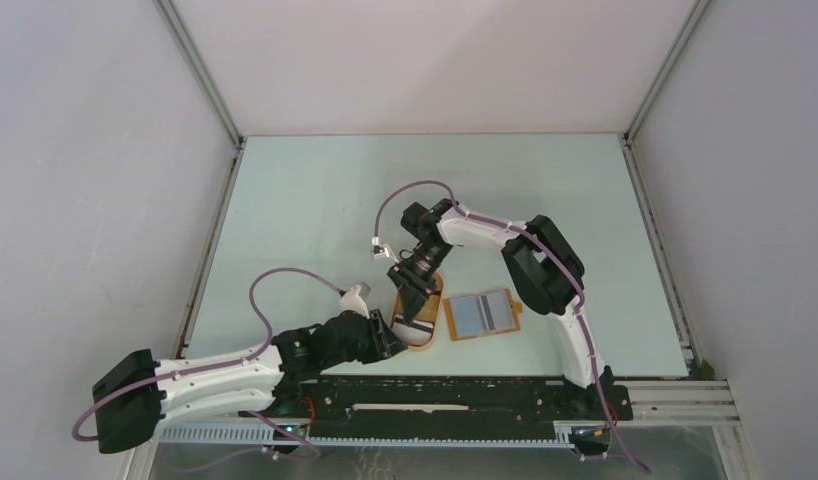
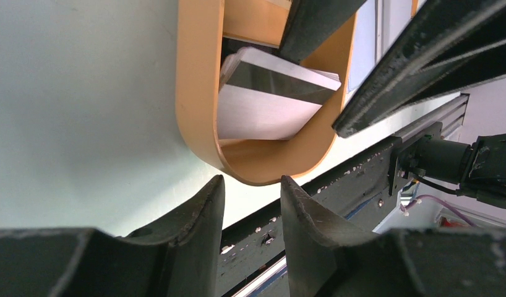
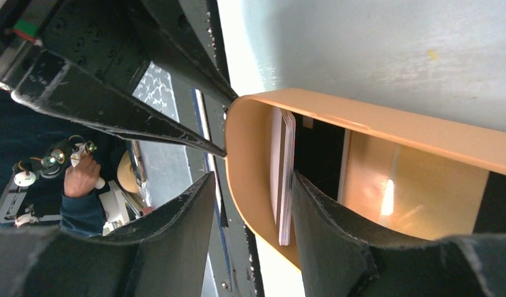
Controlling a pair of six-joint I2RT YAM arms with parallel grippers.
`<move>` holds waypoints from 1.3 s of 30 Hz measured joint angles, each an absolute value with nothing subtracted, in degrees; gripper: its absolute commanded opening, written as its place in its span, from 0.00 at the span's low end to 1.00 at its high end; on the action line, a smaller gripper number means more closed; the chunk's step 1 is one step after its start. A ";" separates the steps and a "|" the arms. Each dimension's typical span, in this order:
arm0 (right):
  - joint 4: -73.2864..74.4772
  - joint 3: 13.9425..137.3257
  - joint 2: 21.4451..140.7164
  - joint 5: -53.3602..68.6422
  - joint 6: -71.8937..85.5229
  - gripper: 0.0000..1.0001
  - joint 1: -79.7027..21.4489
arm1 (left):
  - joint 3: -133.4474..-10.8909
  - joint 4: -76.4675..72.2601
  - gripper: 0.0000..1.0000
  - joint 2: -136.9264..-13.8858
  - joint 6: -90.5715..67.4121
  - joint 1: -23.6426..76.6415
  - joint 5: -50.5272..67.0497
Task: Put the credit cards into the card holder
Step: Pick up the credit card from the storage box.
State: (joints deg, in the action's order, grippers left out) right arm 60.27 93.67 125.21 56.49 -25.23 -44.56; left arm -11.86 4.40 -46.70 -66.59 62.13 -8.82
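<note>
An oval orange tray (image 1: 425, 335) near the table's front holds a stack of credit cards (image 2: 269, 105), white with a black stripe, leaning on edge against its rounded end wall. My right gripper (image 3: 253, 176) is open and straddles that wall: one finger is inside the tray, close against the stack (image 3: 285, 167), and the other is outside. My left gripper (image 2: 252, 185) is open and holds nothing, its tips just short of the tray's rounded end. The card holder (image 1: 516, 320) lies open to the right of the tray, with grey-blue cards in both halves.
The black frame rail (image 1: 465, 390) with both arm bases runs along the near table edge just in front of the tray. Grey walls close in the table's left, right and back. The right arm (image 1: 545, 265) arches over the card holder.
</note>
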 measured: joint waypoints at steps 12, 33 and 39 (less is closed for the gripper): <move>63.55 93.47 124.86 55.33 -24.77 0.57 -47.75 | -12.21 5.76 0.43 -46.06 -66.43 61.23 -11.70; 58.02 91.53 124.81 49.10 -19.05 0.38 -46.33 | -12.47 6.09 0.43 -46.17 -66.04 61.10 -13.26; 57.56 91.53 124.81 49.91 -18.63 0.31 -44.49 | -12.47 6.09 0.43 -46.19 -66.00 61.10 -13.26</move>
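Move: The white credit cards I am after lean together in the near half of the storage box, their middle about 2 cm back and 1 cm left of my right hand and 3 cm below it. The box's middle lies about 1 cm ahead of that hand and 1 cm to its right, some 4 cm down; the open card holder is 1 cm ahead and 14 cm to its right, 6 cm down. From my left hand the white cards lie some 4 cm ahead, 2 cm right and slightly lower. With the fingers parted, my right hand draws back about 2.5 cm over the cards, sinks some 3 cm so a finger goes to either side of their upper edge, then comes forward about 3 cm, narrowing the fingers around them and rolling its left side down by nearly 10 degrees. My left hand shifts forward and left, almost 2 cm in all, keeping its half-open fingertips at the box's near end and nudging it along. ##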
